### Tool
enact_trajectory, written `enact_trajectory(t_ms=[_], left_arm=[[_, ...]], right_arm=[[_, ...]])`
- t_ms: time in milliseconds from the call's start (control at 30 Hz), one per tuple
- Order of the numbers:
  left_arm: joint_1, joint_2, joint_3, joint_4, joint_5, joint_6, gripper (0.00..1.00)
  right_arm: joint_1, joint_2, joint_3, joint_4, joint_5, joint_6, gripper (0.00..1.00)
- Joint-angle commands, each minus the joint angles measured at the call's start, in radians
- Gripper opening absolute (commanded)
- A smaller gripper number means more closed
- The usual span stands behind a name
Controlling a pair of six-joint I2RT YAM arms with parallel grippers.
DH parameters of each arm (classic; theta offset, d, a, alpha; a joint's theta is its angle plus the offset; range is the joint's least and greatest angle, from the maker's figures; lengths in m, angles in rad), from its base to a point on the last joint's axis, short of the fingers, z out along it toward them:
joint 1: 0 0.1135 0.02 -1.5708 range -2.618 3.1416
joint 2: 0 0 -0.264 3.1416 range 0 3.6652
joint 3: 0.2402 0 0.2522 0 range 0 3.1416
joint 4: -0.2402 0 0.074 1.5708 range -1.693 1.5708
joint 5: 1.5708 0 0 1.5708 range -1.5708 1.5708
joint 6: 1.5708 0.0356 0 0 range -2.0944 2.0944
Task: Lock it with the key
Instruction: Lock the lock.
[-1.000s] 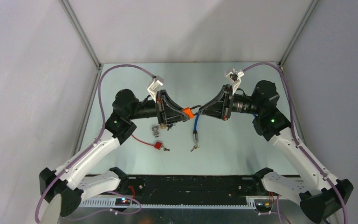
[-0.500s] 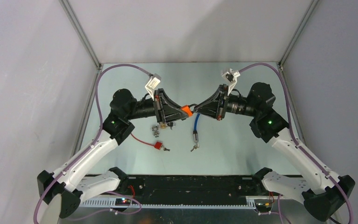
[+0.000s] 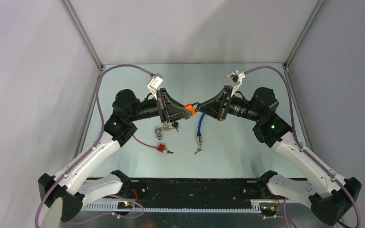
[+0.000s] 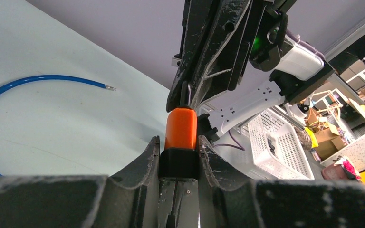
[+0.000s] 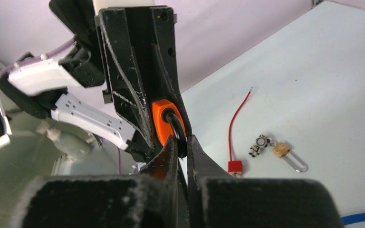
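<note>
The lock (image 3: 188,109), orange with a black base, is held in the air over the table's middle. My left gripper (image 3: 185,111) is shut on its black base (image 4: 179,161), and the orange end (image 4: 181,128) points away from it. My right gripper (image 3: 197,108) meets it from the right, shut on a thin black loop (image 5: 176,128) that comes out of the orange end (image 5: 163,118). I cannot tell whether that black piece is the key. A small dark thing (image 3: 174,125) hangs just under the left gripper.
On the table below lie a brass padlock (image 3: 165,127) with an astronaut charm (image 3: 158,132), a red lock (image 3: 161,148) on a red cable (image 3: 145,142), and a blue cable (image 3: 200,124) ending in a small lock (image 3: 199,140). Grey walls stand on both sides.
Both arms have drifted a little forward and the wrists have turned slightly, still joined at the lock. The small dark thing under the left gripper shows more clearly now.
</note>
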Motion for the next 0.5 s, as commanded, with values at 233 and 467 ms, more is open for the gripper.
enact_trajectory(t_ms=[233,467], left_arm=[[-0.051,0.018,0.062,0.154,-0.210,-0.185,0.00],[-0.053,-0.005,0.062,0.189,-0.277,-0.251,0.00]], right_arm=[[-0.121,-0.127,-0.175,0.295,0.114,0.433,0.59],[-0.045,-0.140,-0.261,0.424,0.139,0.393,0.79]])
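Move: The left fingers still hold the orange padlock, whose middle is about 2 cm to their right and 1 cm ahead. It lies some 4 cm left of the right fingertips, about level with them fore and aft; those shut tips are at its shackle. On the table roughly 34 cm below the left hand, the blue cable lock's head sits some 10 cm ahead and 3 cm right, the brass padlock 16 cm ahead and 9 cm left. Right hand comes free of the shackle, opens and draws 3 cm right; left carries the padlock 3 cm forward. ##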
